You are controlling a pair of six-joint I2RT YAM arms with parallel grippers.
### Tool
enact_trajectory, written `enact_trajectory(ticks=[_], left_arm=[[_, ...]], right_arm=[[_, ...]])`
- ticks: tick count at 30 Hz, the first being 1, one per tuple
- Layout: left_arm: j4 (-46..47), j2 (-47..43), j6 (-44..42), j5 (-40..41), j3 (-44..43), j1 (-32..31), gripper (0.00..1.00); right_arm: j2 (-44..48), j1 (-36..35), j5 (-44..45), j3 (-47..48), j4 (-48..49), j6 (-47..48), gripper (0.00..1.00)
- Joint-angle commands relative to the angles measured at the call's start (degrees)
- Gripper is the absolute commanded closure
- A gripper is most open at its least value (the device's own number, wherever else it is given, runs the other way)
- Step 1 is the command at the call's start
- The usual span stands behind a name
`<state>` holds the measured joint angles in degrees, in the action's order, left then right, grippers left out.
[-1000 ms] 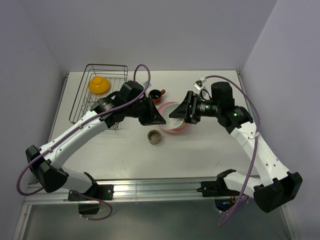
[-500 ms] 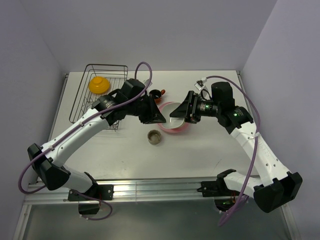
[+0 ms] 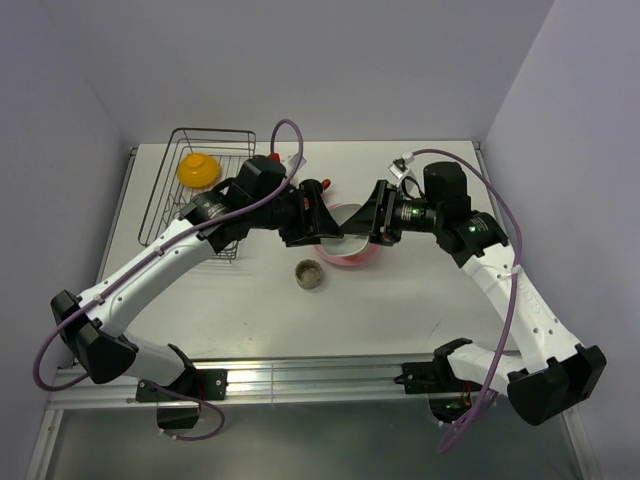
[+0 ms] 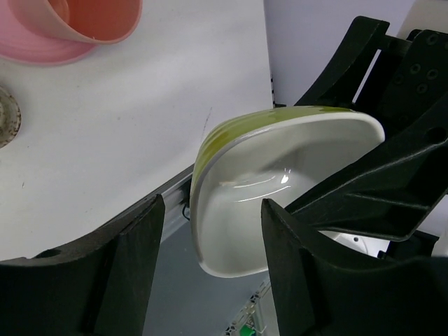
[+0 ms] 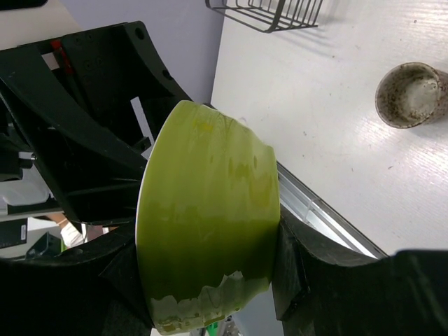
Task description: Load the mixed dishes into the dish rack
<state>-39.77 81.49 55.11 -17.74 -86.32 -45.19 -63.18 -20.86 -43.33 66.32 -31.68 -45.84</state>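
Note:
My right gripper is shut on the white squarish bowl with the yellow-green outside and holds it on edge above the table. My left gripper is open, its fingers on either side of the bowl's white rim. The pink tumbler stands on the pink plate below. The small grey-brown dish sits in front of the plate. The dark mug is behind the left gripper. The orange-yellow bowl lies in the black wire dish rack at the far left.
The rack's near corner shows in the right wrist view, and the grey-brown dish too. A metal rail runs along the near table edge. Walls close in on the left, back and right.
My left gripper has moved right, up to the bowl held by the right gripper, and its fingers now straddle the bowl's rim. The right arm has barely moved.

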Motion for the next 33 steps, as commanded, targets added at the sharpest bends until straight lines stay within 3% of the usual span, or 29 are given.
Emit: enact_trajectory(ticks=[1,8,14,18,22,25,30,33], left_arm=[[4.5,-3.3,-1.7,-2.5,0.9,0.0,0.36],[7.9,-7.3,-2.3,-5.4,4.9,2.9,0.32],[15.6,-13.2,-2.1,-16.2,9.8,8.1,0.28],[21.3,-14.2,-0.8,-26.3,13.4,9.0,0.23],[27.3,-14.9,1.3,-31.4,16.7,8.9,0.20],[31.8,-15.7,3.2,-32.9,19.9,8.9,0.13],[38.0,-16.9,6.4,-34.3,25.0,8.9,0.13],[46.4,-17.5,10.5,-35.3,27.3,8.9,0.12]], right_arm=[[0.6,-0.5,-1.4,3.0,1.4,-0.5,1.00],[1.6,0.3,-3.2,3.0,1.3,-1.9,1.00],[2.8,3.2,-6.9,1.2,2.9,-4.2,1.00],[3.2,4.3,-10.8,0.6,5.3,-6.5,1.00],[3.5,4.3,-13.3,0.3,7.2,-10.2,1.00],[4.0,4.3,-15.2,-0.4,10.0,-13.0,1.00],[4.9,4.3,-16.8,-0.8,12.8,-17.1,1.00],[5.4,4.3,-17.9,-2.7,17.3,-20.2,1.00]])
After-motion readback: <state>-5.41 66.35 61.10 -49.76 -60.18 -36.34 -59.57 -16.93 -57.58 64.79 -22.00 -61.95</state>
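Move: The white-green bowl's middle lies about 3 cm right of the left hand, level with it and with its already parted fingers still close by the rim. The right hand, which grips it, has that middle roughly 2 cm left and 1 cm below. From the left hand, the pink plate is some 15 cm ahead, 6 right and 27 below. The pink cup on it is 14 ahead, 7 right and 23 below; the grey cup is 5 ahead, 4 left and 25 below. Still pinching the bowl, the right hand lifts it about 5 cm, drawing back a little as its fingers tip up nearer level. The empty left hand comes clear of the bowl, going up and left, then back and partly down again; its fingers open wider while the wrist lifts them some 25 degrees and swings them clockwise. ##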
